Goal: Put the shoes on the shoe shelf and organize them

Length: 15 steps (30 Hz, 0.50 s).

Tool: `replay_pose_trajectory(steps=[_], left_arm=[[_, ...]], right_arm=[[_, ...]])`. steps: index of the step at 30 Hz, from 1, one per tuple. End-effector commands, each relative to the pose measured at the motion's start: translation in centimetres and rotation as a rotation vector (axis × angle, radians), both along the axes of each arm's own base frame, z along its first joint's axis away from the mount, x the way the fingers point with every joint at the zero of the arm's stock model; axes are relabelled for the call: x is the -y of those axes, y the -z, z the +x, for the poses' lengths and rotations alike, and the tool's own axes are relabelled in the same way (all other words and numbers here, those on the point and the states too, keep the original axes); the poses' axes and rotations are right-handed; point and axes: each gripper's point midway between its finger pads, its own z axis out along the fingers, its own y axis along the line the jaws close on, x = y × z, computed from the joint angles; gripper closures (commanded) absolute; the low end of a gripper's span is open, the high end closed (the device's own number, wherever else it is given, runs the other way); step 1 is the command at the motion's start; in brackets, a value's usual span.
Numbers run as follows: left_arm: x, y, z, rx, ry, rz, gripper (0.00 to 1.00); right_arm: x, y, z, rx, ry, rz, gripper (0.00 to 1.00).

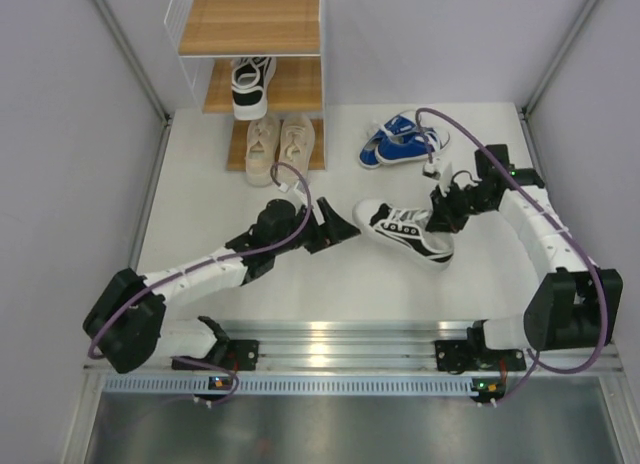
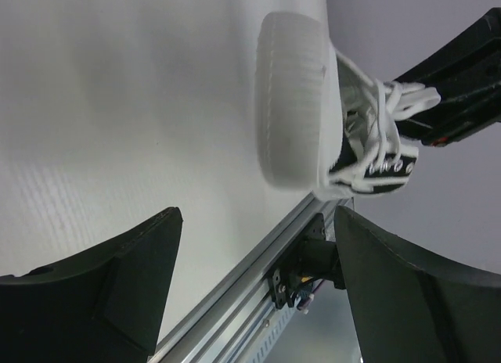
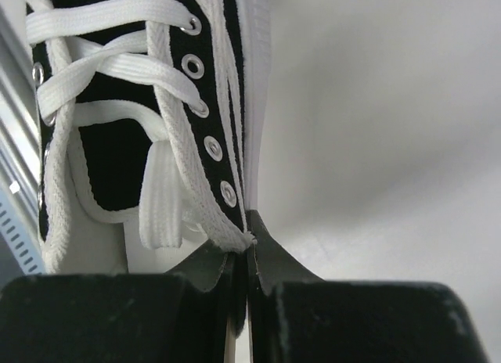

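Observation:
A black-and-white shoe hangs in the air above mid-table, toe pointing left. My right gripper is shut on its upper edge beside the eyelets; in the right wrist view the gripper pinches that edge of the shoe. My left gripper stands open just left of the toe, apart from it; in the left wrist view the gripper holds nothing and the white toe sits ahead. The shoe shelf stands at the back, its matching shoe on the middle board. The beige pair rests on the lowest board. The blue pair lies on the table.
Grey walls close in both sides of the table. A metal rail runs along the near edge by the arm bases, also visible in the left wrist view as the rail. The shelf's top board carries nothing.

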Motion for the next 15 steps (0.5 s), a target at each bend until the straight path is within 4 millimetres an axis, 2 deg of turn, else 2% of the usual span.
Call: replay_pose_trajectory(steps=[1, 2, 4, 6, 9, 11, 13, 14, 15], left_arm=[[3.8, -6.8, 1.7, 0.149, 0.043, -0.178, 0.16], [4.4, -6.9, 1.6, 0.145, 0.059, -0.180, 0.16], [5.7, -6.6, 1.4, 0.128, 0.080, -0.179, 0.16], [6.2, -6.0, 1.3, 0.106, 0.078, -0.173, 0.17], [5.9, -4.8, 1.6, 0.058, 0.024, -0.172, 0.32], [5.4, -4.5, 1.9, 0.057, -0.013, -0.174, 0.44], [5.2, -5.0, 2.2, 0.064, -0.035, -0.190, 0.63], [5.0, -5.0, 2.2, 0.064, -0.038, -0.191, 0.85], [4.9, -5.2, 2.2, 0.057, -0.044, -0.198, 0.93]], right_arm=[[-5.2, -3.9, -1.0, 0.064, -0.084, 0.163, 1.00], [-6.3, -4.1, -1.3, 0.065, -0.114, 0.172, 1.00], [-7.4, -4.4, -1.4, 0.062, -0.135, 0.191, 1.00], [-8.2, -4.9, -1.8, 0.056, -0.164, 0.208, 1.00], [-8.4, -5.2, -1.9, 0.061, -0.172, 0.212, 1.00], [-8.5, -5.1, -2.1, 0.065, -0.178, 0.210, 1.00], [-8.4, -4.9, -2.0, 0.075, -0.174, 0.200, 0.99], [-8.4, -4.7, -2.1, 0.076, -0.174, 0.194, 0.95], [-8.4, -4.7, -2.1, 0.082, -0.175, 0.187, 0.91]])
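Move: The black shoe hangs from my right hand by its ankle collar. Its middle is about 7 cm left and 2 cm back of that hand, which is 17 cm right and 2 cm back of my open left hand, roughly level with it; the toe points left. From my left hand, the blue shoes lie about 24 cm ahead and 21 cm right, the beige shoes 21 cm ahead and 18 cm left, both roughly 11 cm lower. I bring the shoe to my left hand for a handover: my right hand, still pinching the collar, carries it about 6 cm left, easing slightly back and up. My left hand goes some 5 cm right and a little forward, rising nearly 3 cm before sinking partway back, then closes its wide-open fingers around the toe and pinches its two sides. ##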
